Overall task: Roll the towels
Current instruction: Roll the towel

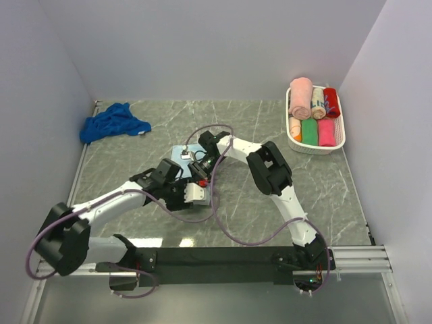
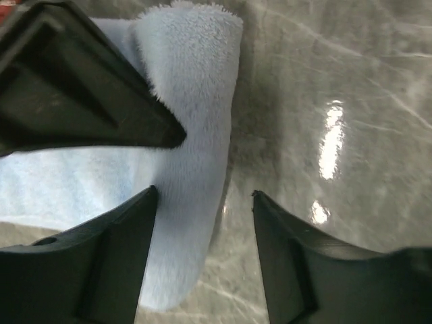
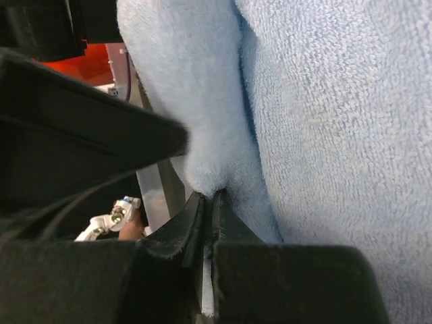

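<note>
The pale sky blue towel (image 1: pixel 177 154) lies mid-table, mostly hidden under both grippers. In the left wrist view its folded edge (image 2: pixel 196 88) runs between the fingers of my left gripper (image 2: pixel 202 196), which stands open, the fold next to the left finger. My right gripper (image 3: pixel 208 196) is shut on a raised fold of the same towel (image 3: pixel 324 135). From above the left gripper (image 1: pixel 187 174) and right gripper (image 1: pixel 196 158) meet over it. The deep royal blue towel (image 1: pixel 111 121) lies crumpled at the back left, far from both grippers.
A white basket (image 1: pixel 316 145) at the back right holds several rolled towels in pink, green and red. Grey walls close in the left, back and right sides. Purple cables loop beside the arms over the marble tabletop (image 1: pixel 324 189).
</note>
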You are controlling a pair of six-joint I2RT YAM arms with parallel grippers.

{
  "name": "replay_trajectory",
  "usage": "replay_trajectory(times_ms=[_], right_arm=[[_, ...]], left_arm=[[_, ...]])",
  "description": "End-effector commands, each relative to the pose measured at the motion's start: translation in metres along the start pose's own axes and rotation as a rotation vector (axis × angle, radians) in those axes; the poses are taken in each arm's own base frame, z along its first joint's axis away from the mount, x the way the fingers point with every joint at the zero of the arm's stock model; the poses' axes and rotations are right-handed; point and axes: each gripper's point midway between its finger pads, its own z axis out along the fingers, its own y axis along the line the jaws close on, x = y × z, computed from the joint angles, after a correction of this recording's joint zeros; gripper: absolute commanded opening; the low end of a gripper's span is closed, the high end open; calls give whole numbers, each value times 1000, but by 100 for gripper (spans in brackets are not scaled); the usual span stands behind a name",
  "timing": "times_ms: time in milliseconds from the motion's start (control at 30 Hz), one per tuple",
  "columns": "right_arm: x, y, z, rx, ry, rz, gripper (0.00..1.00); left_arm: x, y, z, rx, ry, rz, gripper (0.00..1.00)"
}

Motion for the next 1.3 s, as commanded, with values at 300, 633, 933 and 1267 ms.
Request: replay_trajectory(times_ms=[300,633,933,1267], right_arm=[[-2,-27,-40,207,-89,-33,30],[-31,9,-181,482,-479,-189,47],[4,58,-213,761,-574,-520,40],[-10,61,-93,835,-286,-860,73]], left_arm=[[57,-56,32,254,235,-158,5],[16,-37,8,600,168,-489,1],[32,28,31,763,150,-707,6],[50,65,61,710,176,-716,13]])
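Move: The left hand hovers open over the left part of the near roll of the light-blue towel, which lies about 3 cm below and 1 cm ahead of it; the right hand still has that same roll between its fingers, some 5 cm farther right. The towel's flat remainder stretches away, its middle about 12 cm ahead of the left hand and 3 cm to its right. The bunched dark-blue towel lies roughly 28 cm ahead and 23 cm left of the left hand. Down about 3 cm onto the roll, the left hand pinches its left part, then rolls it forward, tipping some 65 degrees so its fingertips swing back underneath while it travels about 5 cm forward. The right hand lets go, sweeps right, forward and up, then curls back and starts down, still open, above the roll's right end, its wrist wound back some 60 degrees. ##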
